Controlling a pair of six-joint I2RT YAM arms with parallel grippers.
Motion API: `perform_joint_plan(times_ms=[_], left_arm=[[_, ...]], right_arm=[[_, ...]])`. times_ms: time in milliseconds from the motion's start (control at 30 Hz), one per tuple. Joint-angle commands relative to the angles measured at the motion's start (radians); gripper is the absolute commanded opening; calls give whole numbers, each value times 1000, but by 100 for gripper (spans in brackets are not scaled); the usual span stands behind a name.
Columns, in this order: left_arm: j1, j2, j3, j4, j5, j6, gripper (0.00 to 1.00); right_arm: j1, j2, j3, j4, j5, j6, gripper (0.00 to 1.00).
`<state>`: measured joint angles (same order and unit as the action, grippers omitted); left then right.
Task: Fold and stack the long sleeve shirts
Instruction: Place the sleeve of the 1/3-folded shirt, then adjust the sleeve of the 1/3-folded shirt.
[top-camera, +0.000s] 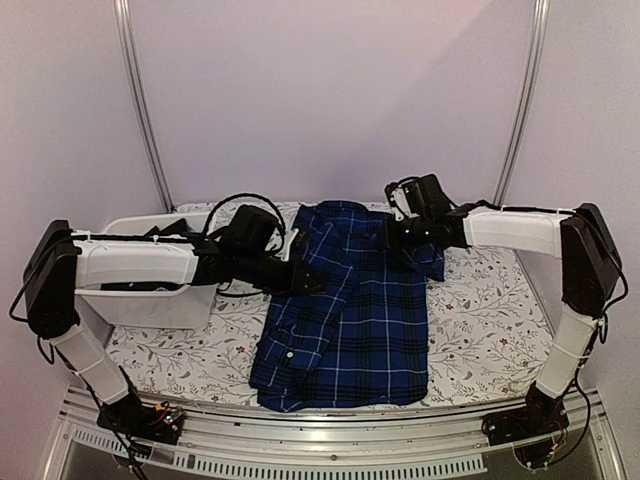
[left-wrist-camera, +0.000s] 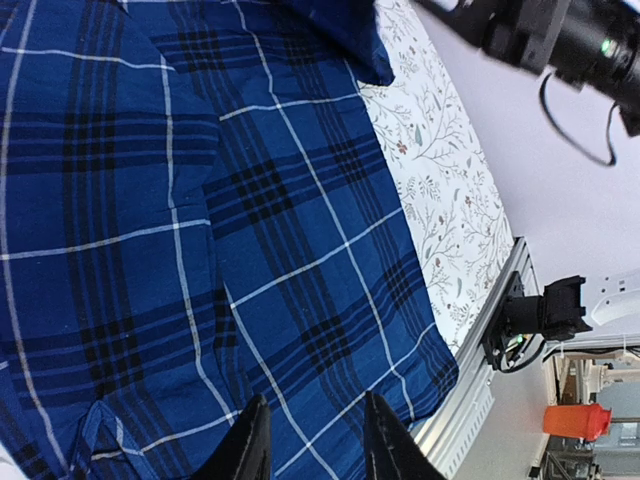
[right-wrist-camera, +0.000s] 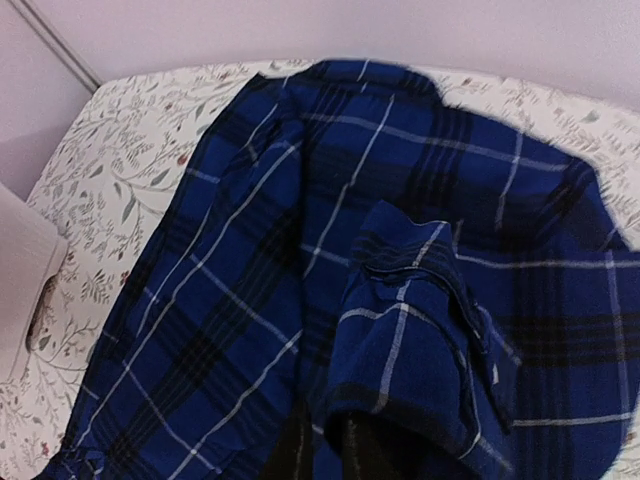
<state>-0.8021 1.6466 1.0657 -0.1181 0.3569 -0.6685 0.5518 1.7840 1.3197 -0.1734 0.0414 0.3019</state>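
Observation:
One long sleeve shirt (top-camera: 350, 330), navy plaid with thin white lines, lies spread on the middle of the table, collar at the far side. Its left sleeve is folded inward over the body. My left gripper (top-camera: 308, 282) hovers over the shirt's left side. In the left wrist view its black fingers (left-wrist-camera: 250, 440) stand apart above the plaid shirt (left-wrist-camera: 200, 200) with nothing between them. My right gripper (top-camera: 393, 235) is at the shirt's upper right, and the sleeve cuff (right-wrist-camera: 420, 330) bunches by it. In that view the right gripper (right-wrist-camera: 330, 445) is in plain sight and shut on the sleeve.
A white bin (top-camera: 150, 290) stands at the left under my left arm and shows as a white bin (right-wrist-camera: 20, 290) in the right wrist view. The floral table cover (top-camera: 480, 330) shows around the shirt. A metal rail (top-camera: 330, 440) runs along the near edge.

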Motion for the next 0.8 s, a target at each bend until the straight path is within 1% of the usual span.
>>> perform_joint_plan(times_ms=[0,33,100,167,200,300,433,533,667,767], left_arm=[[17,-30,-19,-3,-12,-19,32],[18,-30,-19,-3,-12,-20,32],[17,-26,-17,-4,-13,-20,32],[19,-20,-14,-1,-18,-21,32],[19,-15,-12,0,-19,-22,32],[20,-3,-6,7,-22,-27,32],[20,6,7,12,-19,-35,32],[20,9,24,1,-20,-36,32],[20,6,33,-13,-25,-37,33],[18,5,36,-18,-25,-39,33]], right_arm=[[34,59,-82,-6,-94,14,26],[34,50,-97,-3,-99,16,35],[33,19,-121,-1,-107,17,49],[30,-13,-131,-2,-109,17,57],[24,-27,-130,-3,-119,19,59],[-16,-26,-111,-11,-158,45,60],[-82,50,-63,-20,-215,97,60],[-125,128,-2,-45,-263,128,57],[-144,236,51,-53,-236,137,56],[-146,290,85,-74,-183,139,56]])
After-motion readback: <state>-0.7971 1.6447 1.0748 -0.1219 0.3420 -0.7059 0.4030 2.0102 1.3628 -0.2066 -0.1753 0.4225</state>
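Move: My right hand still has the shirt's sleeve by the cuff; the spot on the shirt's chest where the cuff is to lie is almost straight below, about 13 cm down. The edge of the folded third lies some 12 cm to the left at that level, the shirt's right side edge about 14 cm to the right and 3 cm back, and the collar about 21 cm ahead and 15 cm left. From my left hand that chest spot is roughly 16 cm ahead, 22 cm right and 10 cm down. I let go of the cuff with my right hand, opening the fingers quickly to over half wide while I swing it down about 8 cm and back 5 cm towards the chest. Then I lift a little, carry the open fingers forward some 7 cm and to the right, and sink again over the laid sleeve near its button, tipping the fingers nearly 20 degrees farther down. ##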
